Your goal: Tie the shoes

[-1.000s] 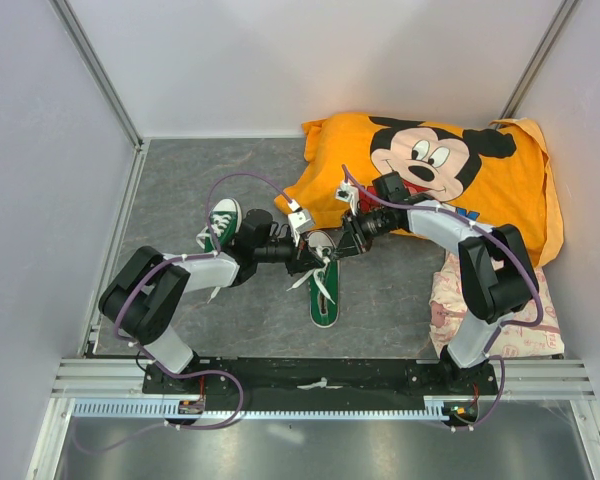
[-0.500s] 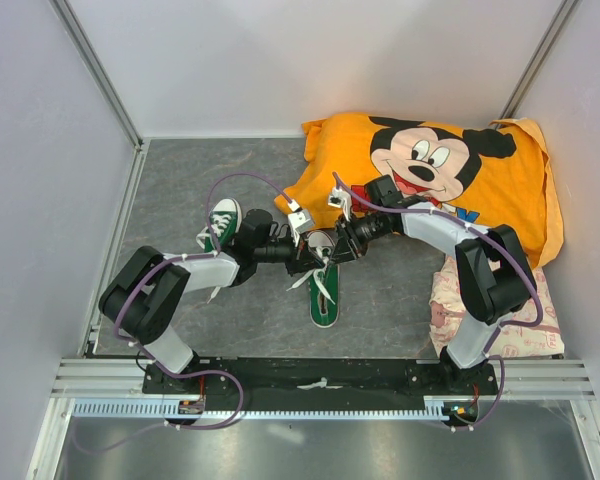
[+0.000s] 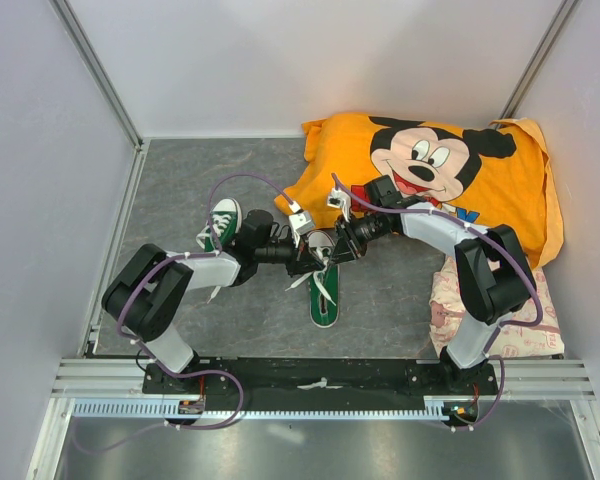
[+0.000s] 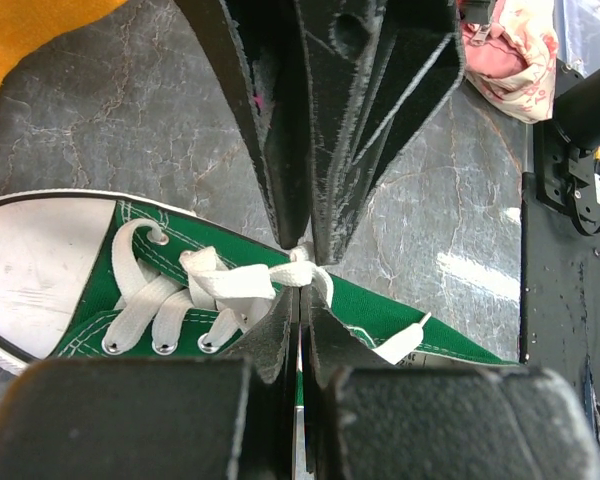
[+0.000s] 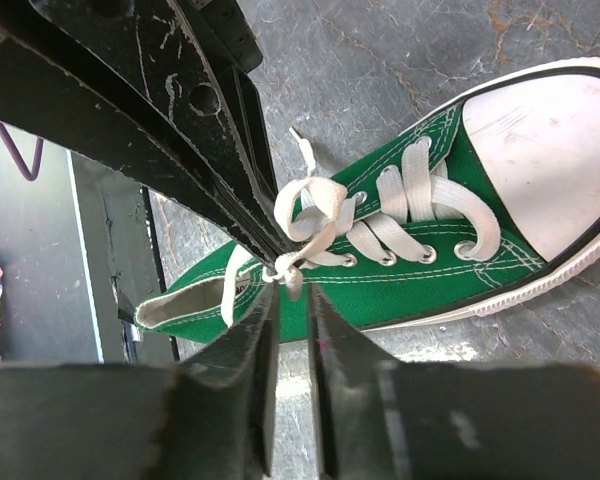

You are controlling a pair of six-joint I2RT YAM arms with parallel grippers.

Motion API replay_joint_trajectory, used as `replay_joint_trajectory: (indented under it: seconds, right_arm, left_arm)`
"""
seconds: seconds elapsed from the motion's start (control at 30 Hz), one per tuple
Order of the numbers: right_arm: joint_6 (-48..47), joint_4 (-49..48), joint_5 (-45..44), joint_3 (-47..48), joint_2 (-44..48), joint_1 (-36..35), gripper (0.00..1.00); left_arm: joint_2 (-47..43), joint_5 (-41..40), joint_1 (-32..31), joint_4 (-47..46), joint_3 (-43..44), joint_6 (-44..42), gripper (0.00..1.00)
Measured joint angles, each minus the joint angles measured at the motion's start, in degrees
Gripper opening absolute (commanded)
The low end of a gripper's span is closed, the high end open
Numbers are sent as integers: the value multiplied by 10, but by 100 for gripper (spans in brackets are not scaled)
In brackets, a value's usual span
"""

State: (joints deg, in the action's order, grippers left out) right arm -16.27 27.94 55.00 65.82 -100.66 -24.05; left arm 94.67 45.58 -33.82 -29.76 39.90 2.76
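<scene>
One green shoe (image 3: 323, 300) lies in the middle of the mat with its white toe cap pointing away from the arm bases. The other shoe (image 3: 223, 218) stands to the left by my left arm. Both grippers meet over the middle shoe's laces. My left gripper (image 4: 302, 290) is shut on the white lace (image 4: 230, 283) at the knot, above the green canvas (image 4: 400, 310). My right gripper (image 5: 292, 295) faces it with its jaws a narrow gap apart. A short lace strand (image 5: 292, 283) hangs at their mouth. Loose loops of lace (image 5: 315, 200) lie over the shoe's eyelets (image 5: 420, 270).
An orange Mickey Mouse cloth (image 3: 430, 180) fills the back right corner. A pink patterned cloth (image 3: 450, 300) lies by the right arm's base. Aluminium posts and white walls close in the mat, and a rail (image 3: 320, 385) runs along the near edge.
My right arm has shifted slightly left and toward the shoe, bringing its fingers up against the left gripper's. The left arm and both shoes have stayed put.
</scene>
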Motion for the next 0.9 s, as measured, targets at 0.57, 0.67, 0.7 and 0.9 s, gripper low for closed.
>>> replay_joint_trajectory:
  seconds: [0.57, 0.67, 0.7, 0.9]
  right_arm:
    - [-16, 0, 7, 0, -4, -1, 0]
    - [-17, 0, 6, 0, -4, -1, 0]
    - [-17, 0, 5, 0, -4, -1, 0]
    - [-17, -1, 0, 0, 5, -1, 0]
  left_arm:
    - [2, 6, 0, 6, 3, -1, 26]
    - [2, 6, 2, 10, 3, -2, 34]
    - [2, 5, 3, 12, 3, -3, 36]
    - [-39, 4, 15, 42, -11, -16, 48]
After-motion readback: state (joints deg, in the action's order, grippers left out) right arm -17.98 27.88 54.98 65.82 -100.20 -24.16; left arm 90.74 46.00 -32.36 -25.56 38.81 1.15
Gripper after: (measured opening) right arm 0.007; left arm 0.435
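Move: The white lace of the right-hand green shoe is already pinched in the left fingers. That bit of lace sits right at the open right fingertips, about 1 cm to their left. From the right hand the toe cap is some 6 cm ahead and 4 cm below, and the shoe's mouth about 6 cm back and 4 cm below. The other shoe stands roughly 23 cm to the left and 5 cm ahead. The lace changes hands over the shoe: the right fingers, starting about a quarter open, shut on it while that hand stays in place and keeps its grip. Only then do the left fingers let go, spreading to nearly half open, and the left hand starts to ease off leftwards, about 1.5 cm and slightly up, away from the right fingertips. ##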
